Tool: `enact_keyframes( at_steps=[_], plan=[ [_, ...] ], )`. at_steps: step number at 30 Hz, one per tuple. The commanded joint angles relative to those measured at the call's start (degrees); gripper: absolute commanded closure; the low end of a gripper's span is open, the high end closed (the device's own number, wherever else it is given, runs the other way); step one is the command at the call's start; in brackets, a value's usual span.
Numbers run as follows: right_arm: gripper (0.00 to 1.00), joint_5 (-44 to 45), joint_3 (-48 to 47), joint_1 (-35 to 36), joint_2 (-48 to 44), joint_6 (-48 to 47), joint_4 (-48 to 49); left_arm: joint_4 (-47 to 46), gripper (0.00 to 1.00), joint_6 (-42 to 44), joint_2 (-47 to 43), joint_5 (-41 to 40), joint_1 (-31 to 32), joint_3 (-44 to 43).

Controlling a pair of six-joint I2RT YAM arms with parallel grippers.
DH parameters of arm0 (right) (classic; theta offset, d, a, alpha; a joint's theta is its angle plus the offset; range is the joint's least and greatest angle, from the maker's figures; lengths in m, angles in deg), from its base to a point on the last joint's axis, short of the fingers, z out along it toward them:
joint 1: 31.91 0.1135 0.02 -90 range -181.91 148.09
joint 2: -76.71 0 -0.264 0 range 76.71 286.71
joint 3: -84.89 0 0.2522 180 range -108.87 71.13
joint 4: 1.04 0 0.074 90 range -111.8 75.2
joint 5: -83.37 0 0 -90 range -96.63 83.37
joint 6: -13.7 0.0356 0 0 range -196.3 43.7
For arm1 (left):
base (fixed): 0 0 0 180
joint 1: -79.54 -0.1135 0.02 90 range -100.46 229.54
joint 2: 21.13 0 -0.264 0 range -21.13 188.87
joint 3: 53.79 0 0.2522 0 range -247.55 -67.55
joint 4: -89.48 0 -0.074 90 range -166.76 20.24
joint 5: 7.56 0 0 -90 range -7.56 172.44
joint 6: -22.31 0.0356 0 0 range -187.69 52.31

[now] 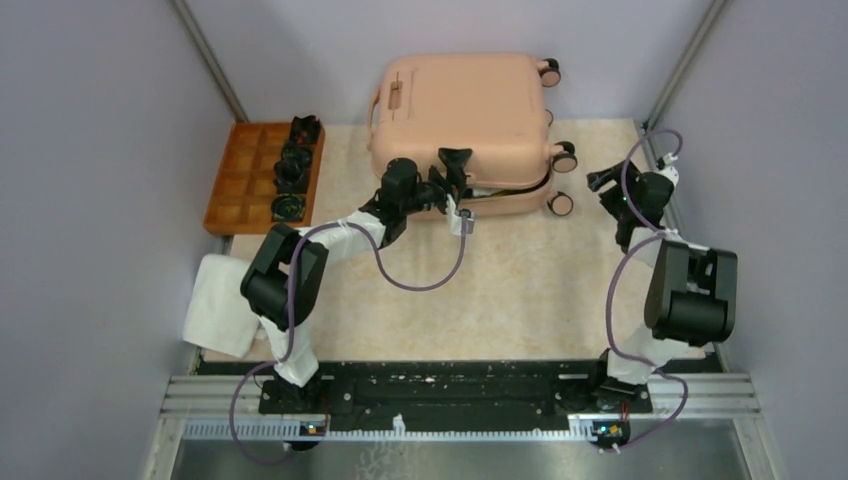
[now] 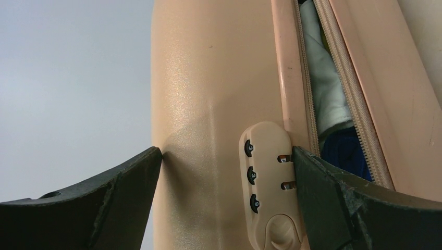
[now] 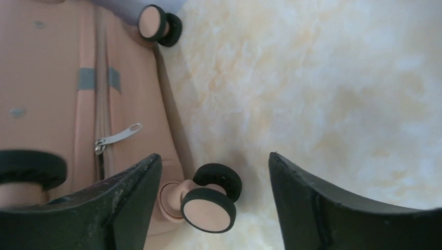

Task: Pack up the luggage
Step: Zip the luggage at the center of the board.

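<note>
The peach-pink luggage (image 1: 470, 100) lies flat at the back of the table, its lid down but with the front seam gaping. My left gripper (image 1: 455, 175) is open and straddles the lid's front edge, one finger on top and one at the gap. In the left wrist view the left gripper (image 2: 225, 153) spans the shell (image 2: 208, 78) and its combination lock (image 2: 266, 172). White cloth (image 2: 326, 88) and blue cloth (image 2: 346, 151) show in the unzipped seam. My right gripper (image 1: 600, 183) is open beside the luggage's right end, just above a wheel (image 3: 208, 200), empty. A zipper pull (image 3: 117, 136) lies nearby.
An orange compartmented tray (image 1: 245, 180) with several black items (image 1: 290, 165) stands at the left. A folded white cloth (image 1: 220, 305) hangs over the table's left edge. Grey walls close in on both sides. Purple cables loop from both arms.
</note>
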Motion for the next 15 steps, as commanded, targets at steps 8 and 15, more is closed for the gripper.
enact_keyframes(
  at_steps=[8, 15],
  plan=[
    [0.84, -12.92, -11.54, 3.05, 16.48, 17.57, 1.04, -24.16, 0.01, 7.19, -6.11, -14.20, -7.45, -2.77],
    [0.89, -17.31, -11.75, 9.83, 19.24, 17.04, 5.23, -23.14, 0.01, 7.94, -6.62, -14.05, -7.45, -3.03]
  ],
)
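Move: From the right hand, the zipper pull on the luggage's right-hand face lies about 10 cm to the left and 7 cm farther out, nearly at the hand's height. The lower near wheel is some 8 cm left, 3 cm ahead and 7 cm below; the upper near wheel is also 8 cm left, 4 cm ahead and 4 cm above. From the left hand, the pull is roughly 20 cm right, 8 cm ahead and 9 cm below. The right hand dives about 8 cm while its fingers go from wide open to nearly shut, then sweeps left and forward, climbing again by some 3 cm, to come in by the near wheels close to the zipper pull, rolling some 20 degrees so its left side rises and turning slightly counter-clockwise, about 8 cm farther left and 5 cm farther out than it began. The left hand stays braced at the lid edge by the combination lock, its fingers still wide open. ##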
